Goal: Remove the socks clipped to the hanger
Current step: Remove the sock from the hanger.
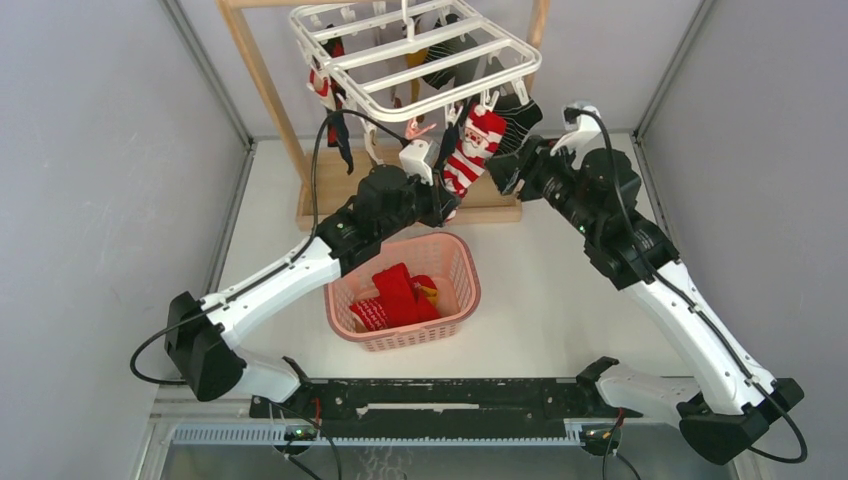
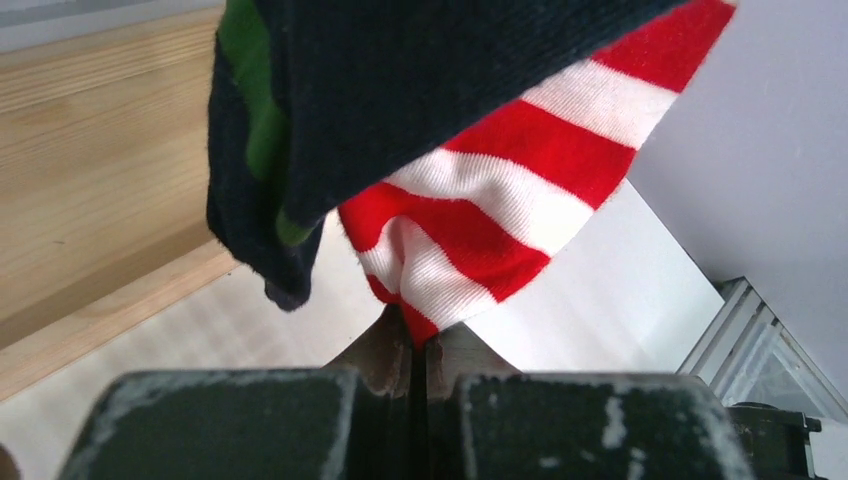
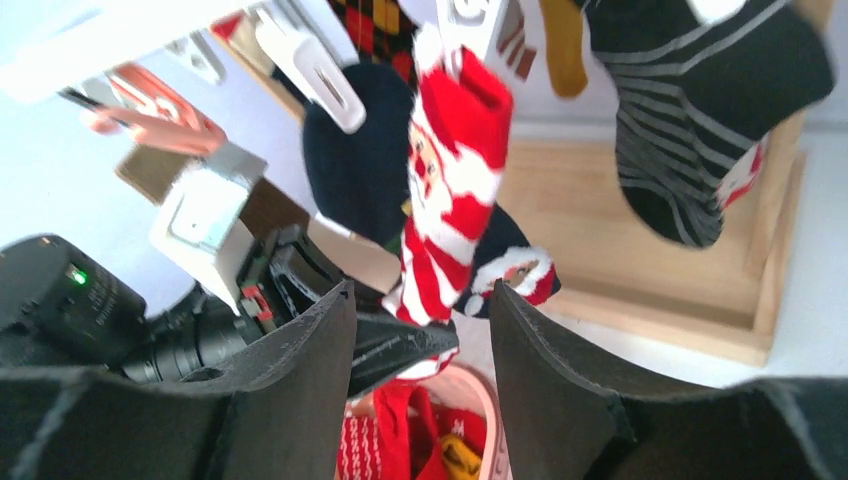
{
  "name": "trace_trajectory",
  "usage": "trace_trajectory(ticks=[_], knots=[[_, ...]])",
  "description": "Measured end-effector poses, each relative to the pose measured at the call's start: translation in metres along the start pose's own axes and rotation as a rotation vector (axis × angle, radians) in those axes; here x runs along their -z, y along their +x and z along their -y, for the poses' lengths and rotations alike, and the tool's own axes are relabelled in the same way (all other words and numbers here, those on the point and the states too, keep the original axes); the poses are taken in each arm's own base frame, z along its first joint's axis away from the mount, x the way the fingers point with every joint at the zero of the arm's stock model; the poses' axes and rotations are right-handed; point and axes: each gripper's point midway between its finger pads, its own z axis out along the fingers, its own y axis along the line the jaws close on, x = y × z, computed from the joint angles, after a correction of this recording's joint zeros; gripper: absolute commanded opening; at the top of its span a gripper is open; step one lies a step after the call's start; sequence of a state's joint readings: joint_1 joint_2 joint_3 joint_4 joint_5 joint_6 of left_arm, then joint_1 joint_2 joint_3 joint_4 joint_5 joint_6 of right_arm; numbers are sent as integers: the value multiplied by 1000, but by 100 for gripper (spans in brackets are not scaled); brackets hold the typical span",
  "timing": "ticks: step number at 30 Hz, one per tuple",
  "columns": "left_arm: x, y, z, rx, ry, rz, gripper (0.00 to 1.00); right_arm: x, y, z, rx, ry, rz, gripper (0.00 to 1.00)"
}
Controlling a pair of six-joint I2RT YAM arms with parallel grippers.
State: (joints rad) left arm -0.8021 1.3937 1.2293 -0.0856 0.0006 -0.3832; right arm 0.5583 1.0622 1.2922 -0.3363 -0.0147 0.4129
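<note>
The white hanger [image 1: 420, 62] hangs at the back with socks clipped under it. A red-and-white striped Santa sock [image 1: 472, 148] hangs from a clip at its front edge. My left gripper [image 1: 447, 207] is shut on that sock's lower tip; in the left wrist view the gripper [image 2: 420, 340] pinches the striped fabric [image 2: 480, 210]. Beside it hangs a dark sock with a green band [image 2: 330, 100]. My right gripper [image 1: 503, 172] is open just right of the Santa sock [image 3: 450, 200]; between its fingers [image 3: 421, 292] nothing is held. A black-and-grey striped sock [image 3: 680, 130] hangs further right.
A pink basket [image 1: 458, 262] stands on the table below the left gripper, with red socks [image 1: 400, 295] and a yellow one inside. The wooden stand [image 1: 262, 90] holds the hanger, and its base [image 1: 330, 195] lies behind the basket. Grey walls close in both sides.
</note>
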Motion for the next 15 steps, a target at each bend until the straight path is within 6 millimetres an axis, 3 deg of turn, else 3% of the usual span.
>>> trace_trajectory(ticks=[8,15], knots=[[0,-3,-5,0,-31,11,0,-5,-56,-7,69,56,154,58],[-3,1,-7,0,-39,0,0,-30,-63,2,93,118,182,57]])
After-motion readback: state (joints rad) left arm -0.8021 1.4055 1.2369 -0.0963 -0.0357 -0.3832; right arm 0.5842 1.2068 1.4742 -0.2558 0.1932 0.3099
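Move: The clip biting the cuff of the Santa sock is about 11 cm ahead of my right hand, 4 cm left and 8 cm higher. The sock runs from there down to my left hand, its middle roughly 5 cm ahead, 5 cm left. A black striped sock hangs some 12 cm ahead and 3 cm right; an empty pink clip is about 7 cm ahead, 15 cm left. From my left hand, the Santa sock's clip lies about 13 cm ahead, 6 cm right and 18 cm up. I bring my open right hand up about 5 cm alongside the Santa sock, then carry it some 5 cm forward towards the clip at its cuff, tipping the fingers up and swinging them clockwise, each by about 10 degrees. The right fingers stay open, while my left hand keeps its pinch on the toe and hardly shifts. ##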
